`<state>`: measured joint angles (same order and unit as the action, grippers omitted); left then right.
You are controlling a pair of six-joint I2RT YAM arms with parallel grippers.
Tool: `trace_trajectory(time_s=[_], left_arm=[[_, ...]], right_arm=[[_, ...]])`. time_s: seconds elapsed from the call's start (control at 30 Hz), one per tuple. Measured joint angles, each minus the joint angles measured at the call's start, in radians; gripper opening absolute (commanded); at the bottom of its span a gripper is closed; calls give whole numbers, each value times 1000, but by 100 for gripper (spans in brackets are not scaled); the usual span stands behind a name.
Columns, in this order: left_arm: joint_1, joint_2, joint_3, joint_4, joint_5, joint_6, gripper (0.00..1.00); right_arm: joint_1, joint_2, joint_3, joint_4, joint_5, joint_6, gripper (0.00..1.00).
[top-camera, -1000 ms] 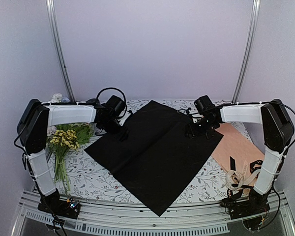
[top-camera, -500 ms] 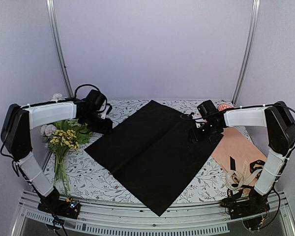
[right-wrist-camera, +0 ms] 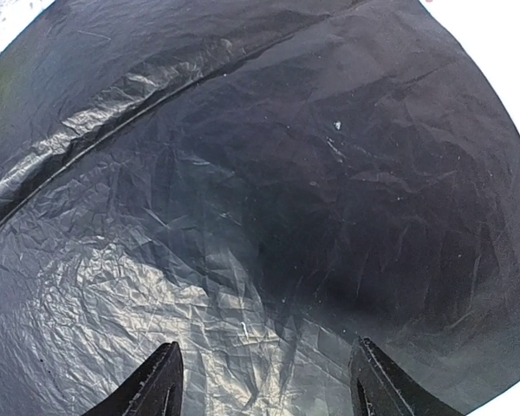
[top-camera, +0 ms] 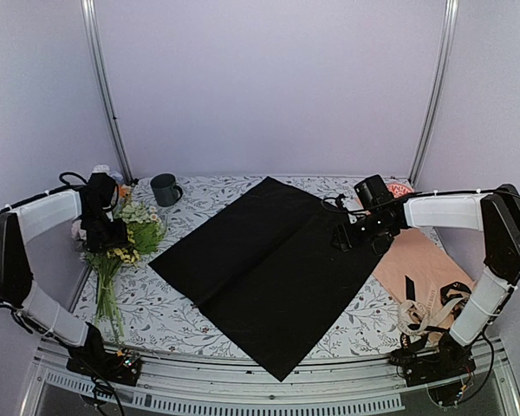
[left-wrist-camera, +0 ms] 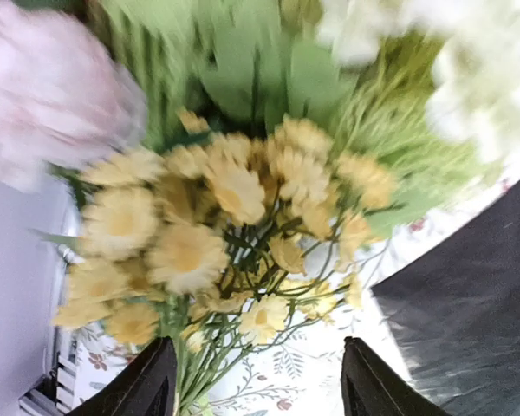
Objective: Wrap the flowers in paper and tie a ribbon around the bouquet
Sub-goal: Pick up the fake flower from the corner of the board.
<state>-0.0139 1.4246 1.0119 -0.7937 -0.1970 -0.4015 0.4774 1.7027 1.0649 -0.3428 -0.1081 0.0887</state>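
Observation:
The flowers [top-camera: 128, 227] lie in a mixed bunch at the table's left edge, stems toward the near side. My left gripper [top-camera: 111, 239] hangs open just above them. In the left wrist view a pink bloom [left-wrist-camera: 43, 95], white blooms [left-wrist-camera: 468, 87] and small yellow blooms [left-wrist-camera: 234, 186] fill the frame above the open left gripper [left-wrist-camera: 260, 386]. The black paper [top-camera: 269, 264] lies flat in the middle as a diamond. My right gripper [top-camera: 347, 239] hovers open over its right corner, with only the crinkled paper [right-wrist-camera: 243, 217] beyond the open right gripper [right-wrist-camera: 264, 386]. The cream ribbon [top-camera: 423, 317] lies by the right arm's base. No wrapped bouquet is in view.
A dark green mug [top-camera: 165, 189] stands at the back left. A peach sheet [top-camera: 420, 260] lies under the paper's right corner, with a black strap ribbon [top-camera: 412, 286] on it. Metal frame posts rise at both back corners.
My left arm has swung from the paper's left corner out over the flower bunch, uncovering the mug. The right gripper has shifted slightly over the paper's right corner.

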Motion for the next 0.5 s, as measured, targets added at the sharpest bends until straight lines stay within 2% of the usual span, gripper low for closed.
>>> trace_trajectory(time_s=[0.07,0.13,0.23,0.37,0.5], left_arm=[[2,53,-21,8,-18,0,60],[2,90,-37,23,-45,0,52],[3,107,-51,46,-90,1,34],[3,106,-77,90,-132,15,0],[3,93,-95,113,-147,26,0]], right_arm=[[0,0,-6,1,0,0,67],[0,0,-10,0,-1,0,67],[0,0,-11,0,-4,0,67],[0,0,-11,0,-12,-3,67],[0,0,-11,0,-25,-8,67]])
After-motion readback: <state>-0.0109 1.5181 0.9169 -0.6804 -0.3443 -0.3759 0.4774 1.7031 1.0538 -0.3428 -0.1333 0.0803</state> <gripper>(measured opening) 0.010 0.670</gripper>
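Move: Just ahead of the left hand, roughly 2 cm out, 2 cm to its left and 4 cm below, sit the yellow flowers. From that hand the pink flower is some 6 cm farther out and 7 cm left, the green leaves about 5 cm ahead and 7 cm right, and the black paper's near corner roughly 9 cm right and 3 cm back, 7 cm down. From the right hand the yellow flowers lie about 48 cm left, level with it, some 4 cm lower. Dropping about 4 cm into the yellow flowers, mostly at the start, the left hand also eases some 2.5 cm to its left while tilting about 10 degrees, left side rising. The fingers go from well open to fully shut just under the lower daisy heads, pinching at thin stems there. ##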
